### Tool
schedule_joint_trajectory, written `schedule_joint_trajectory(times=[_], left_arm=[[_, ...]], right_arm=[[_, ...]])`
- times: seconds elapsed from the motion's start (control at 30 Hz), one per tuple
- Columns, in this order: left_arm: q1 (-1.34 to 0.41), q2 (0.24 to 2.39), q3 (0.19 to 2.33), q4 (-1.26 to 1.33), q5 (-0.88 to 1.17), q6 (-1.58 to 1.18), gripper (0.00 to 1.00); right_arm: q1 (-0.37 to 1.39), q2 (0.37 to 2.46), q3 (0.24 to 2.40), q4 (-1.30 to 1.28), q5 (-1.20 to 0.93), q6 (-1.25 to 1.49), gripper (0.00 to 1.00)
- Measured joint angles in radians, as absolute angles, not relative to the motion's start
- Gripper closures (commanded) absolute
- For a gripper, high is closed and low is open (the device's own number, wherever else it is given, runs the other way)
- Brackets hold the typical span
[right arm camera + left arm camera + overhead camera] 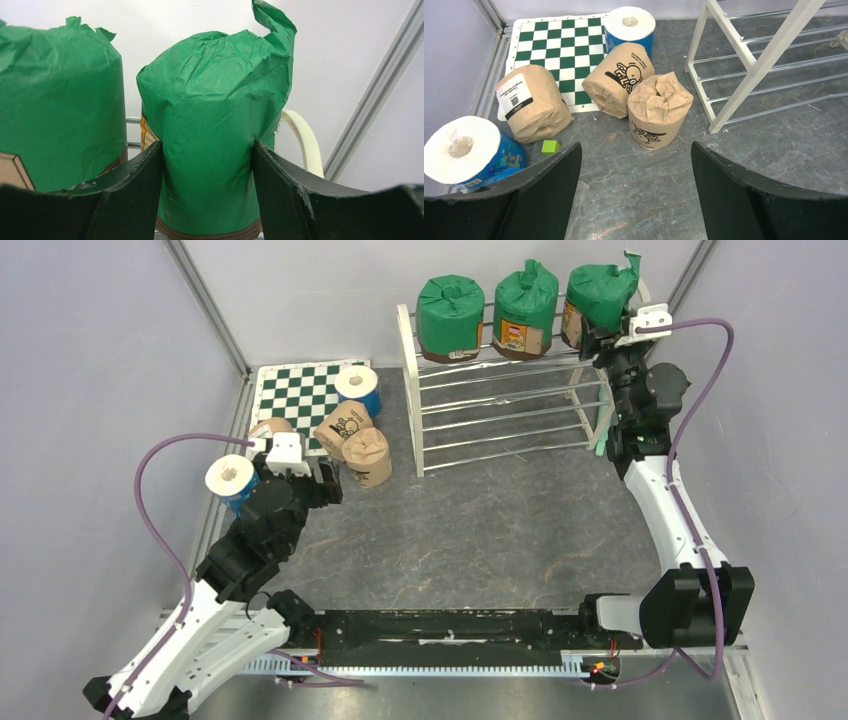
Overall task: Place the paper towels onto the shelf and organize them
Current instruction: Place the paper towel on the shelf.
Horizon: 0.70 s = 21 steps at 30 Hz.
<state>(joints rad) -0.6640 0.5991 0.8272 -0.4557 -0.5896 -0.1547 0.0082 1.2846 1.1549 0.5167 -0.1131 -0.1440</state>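
Observation:
Three green-wrapped paper towels stand in a row on the top tier of the white shelf. My right gripper is shut on the rightmost green roll, its fingers pressing both sides of the wrap; the middle green roll stands just left of it. On the floor left of the shelf are three tan rolls: one upright and two lying. Two white-and-blue rolls stand near them. My left gripper hangs open and empty just short of the upright tan roll.
A green-and-white chessboard mat lies at the back left, partly under the rolls. A small green cube sits on the floor by my left finger. The shelf's near end frame stands right of the tan rolls. Walls close in left and right.

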Motion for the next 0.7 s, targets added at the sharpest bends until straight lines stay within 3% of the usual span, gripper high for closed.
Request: schedule_joint_trajectory(times=[0.2,0.7], left_arm=[[-0.647,0.599,0.823,-0.455,-0.565,-0.155,0.14],[-0.616,0.601,0.812,-0.454,-0.52,-0.155,0.14]], right_arm=[[0.008,1.285,1.109,0.589,-0.127,-0.142,0.5],[0.004,1.198,1.002,0.639,-0.132,-0.15,0.02]])
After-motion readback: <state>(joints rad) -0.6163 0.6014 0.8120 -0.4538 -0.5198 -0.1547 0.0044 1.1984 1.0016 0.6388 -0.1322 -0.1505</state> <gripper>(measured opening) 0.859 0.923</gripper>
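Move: The right hand already grips the green paper towel over the right end of the top shelf, its middle some 3 cm ahead of the hand point and about 1 cm higher. The middle green roll stands roughly 13 cm to the hand's left and 2 cm ahead, the left green roll 26 cm left and level with it; the shelf's white end frame is about 7 cm right and 5 cm ahead. From the left hand this paper towel lies about 50 cm right, 23 cm ahead and 17 cm above. Ease the right gripper down about 1 cm to set the green paper towel on the top rails, keeping the grip and letting the fingers dip slightly. Then draw back some 2.5 cm towards the base, staying behind the paper towel, and once backing off, spread the fingers from their grip to nearly wide open. ##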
